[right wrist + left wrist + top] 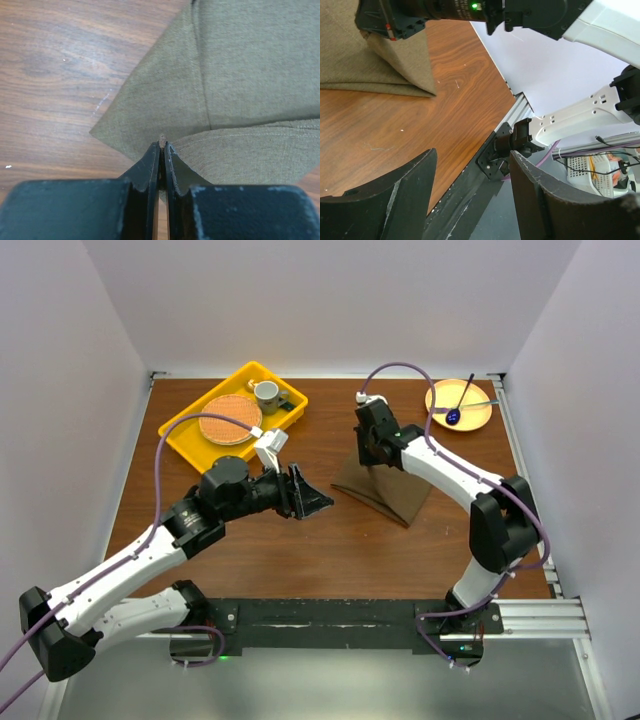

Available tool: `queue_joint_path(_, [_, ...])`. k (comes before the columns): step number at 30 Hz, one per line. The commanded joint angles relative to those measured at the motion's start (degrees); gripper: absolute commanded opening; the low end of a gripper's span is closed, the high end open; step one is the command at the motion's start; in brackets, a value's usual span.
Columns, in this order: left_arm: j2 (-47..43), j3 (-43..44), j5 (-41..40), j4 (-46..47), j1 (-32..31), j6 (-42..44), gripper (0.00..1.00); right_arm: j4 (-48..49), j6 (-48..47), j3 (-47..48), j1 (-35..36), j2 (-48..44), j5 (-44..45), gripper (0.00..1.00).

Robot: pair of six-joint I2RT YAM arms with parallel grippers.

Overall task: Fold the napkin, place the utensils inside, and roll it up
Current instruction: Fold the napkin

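Note:
The olive-brown napkin [390, 490] lies right of the table's centre, with one part raised off the wood. My right gripper [368, 462] is over its far-left part. In the right wrist view that gripper [161, 142] is shut on a pinched edge of the napkin [240, 75], and the cloth drapes away to the right. My left gripper [312, 498] hovers just left of the napkin, pointing towards it. It is open [472, 155] with nothing between its fingers. The left wrist view shows the napkin [350, 55] hanging from the right gripper [390, 20]. The utensils are on the plate at the back right.
A yellow tray [186, 430] at the back left holds a round woven mat [230, 420] and a mug [267, 393]. An orange plate [480, 420] at the back right carries a dark blue spoon [455, 412]. White walls enclose the table on three sides.

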Motion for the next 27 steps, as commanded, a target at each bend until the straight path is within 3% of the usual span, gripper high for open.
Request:
queue_joint_path(1, [-0.10,2.91,-0.52,0.93,0.32,1.66,0.66,1.73,-1.62,4.07,1.01,2.02,1.14,0.08])
queue_joint_path(13, [-1.59,3.43,-1.66,-1.35,0.76,2.45,0.66,2.78,0.57,6.27,1.28,8.61,3.68,0.10])
queue_joint_path(27, [-2.03,2.99,-1.75,-2.14,1.28,3.07,0.66,4.01,3.73,10.14,2.50,14.67,-0.35,0.11])
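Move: The napkin's left corner, towards which the right hand is taking the pinched corner, lies some 7 cm to its left, 3 cm ahead and about 10 cm below. The napkin's far corner is roughly 14 cm ahead and 1 cm to the right. Its front corner is about 10 cm back and 8 cm to the right, both of them equally low. From the idle left hand, the napkin's left corner is some 18 cm straight ahead, about 26 cm down. The napkin's lifted corner, still pinched in the right fingertips, is carried down over the left part of the cloth. The right hand sinks about 5 cm while edging some 3 cm forward and 3 cm left towards the left corner; most of the drop comes mid-way, and the wrist hardly turns. ##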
